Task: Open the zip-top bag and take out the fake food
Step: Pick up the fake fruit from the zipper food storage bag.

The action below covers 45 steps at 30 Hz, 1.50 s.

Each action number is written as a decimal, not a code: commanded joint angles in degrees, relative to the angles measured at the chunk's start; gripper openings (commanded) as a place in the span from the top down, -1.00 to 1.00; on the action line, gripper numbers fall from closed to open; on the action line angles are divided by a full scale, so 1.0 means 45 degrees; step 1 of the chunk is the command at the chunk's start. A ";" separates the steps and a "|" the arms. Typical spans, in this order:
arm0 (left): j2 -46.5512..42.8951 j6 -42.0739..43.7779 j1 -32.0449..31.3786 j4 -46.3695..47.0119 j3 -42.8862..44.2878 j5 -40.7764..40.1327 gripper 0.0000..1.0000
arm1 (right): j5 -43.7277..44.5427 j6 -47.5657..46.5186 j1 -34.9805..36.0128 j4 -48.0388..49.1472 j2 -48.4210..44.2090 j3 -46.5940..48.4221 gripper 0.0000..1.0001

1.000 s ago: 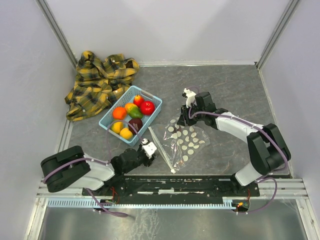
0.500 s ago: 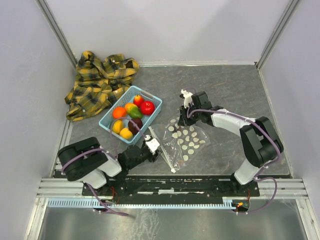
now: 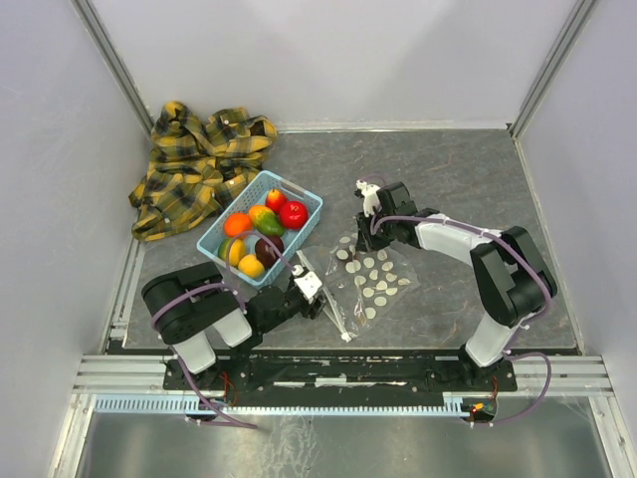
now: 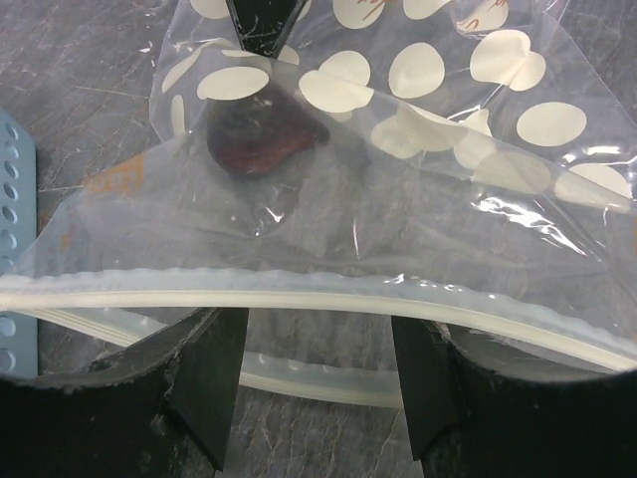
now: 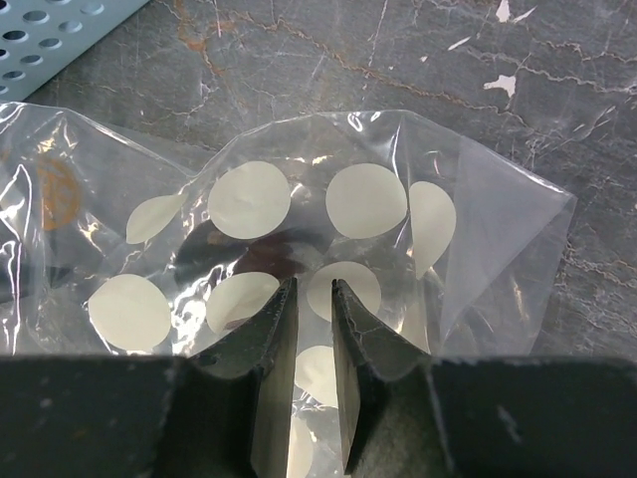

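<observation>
The zip-top bag (image 3: 368,281), clear with white dots, lies flat between my two grippers. In the left wrist view its white zip strips (image 4: 328,299) are parted. One strip runs above my fingers and the other lies between them. My left gripper (image 4: 317,334) (image 3: 315,287) stands open at that mouth, gripping nothing. One dark maroon piece of fake food (image 4: 261,137) (image 5: 261,254) lies inside the bag. My right gripper (image 5: 315,287) (image 3: 362,237) rests on the bag's far end just behind that piece. Its jaws stand a narrow gap apart, with the film showing flat beneath them.
A light blue slotted basket (image 3: 305,204) left of the bag holds several red, orange, yellow, green and maroon plastic fruits (image 3: 261,227). A crumpled yellow plaid cloth (image 3: 194,164) lies at the back left. Metal rails run along the table's near edge.
My left arm has swung right and brought its gripper up to the bag's mouth, jaws a little wider. The right gripper has moved down, and the bag has bunched up shorter.
</observation>
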 commanded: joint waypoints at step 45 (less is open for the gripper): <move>0.1815 0.0142 0.1858 0.3091 0.0002 0.1826 -0.73 | -0.0778 -0.0853 0.0552 0.0613 0.1526 0.2689 0.38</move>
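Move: The last dark fruit, still inside the bag, lies about 3 cm left of the right hand, 2 cm back and 2 cm below its nearly shut fingers. The bag mouth's middle is some 9 cm left and 12 cm back of the right hand; the basket's middle about 21 cm left and 3 cm ahead. From the left hand, in the mouth, the fruit is some 11 cm ahead and 5 cm right. Right hand sweeps some 4 cm left along the bag, then rises forward; left fingers spread inside the mouth. ##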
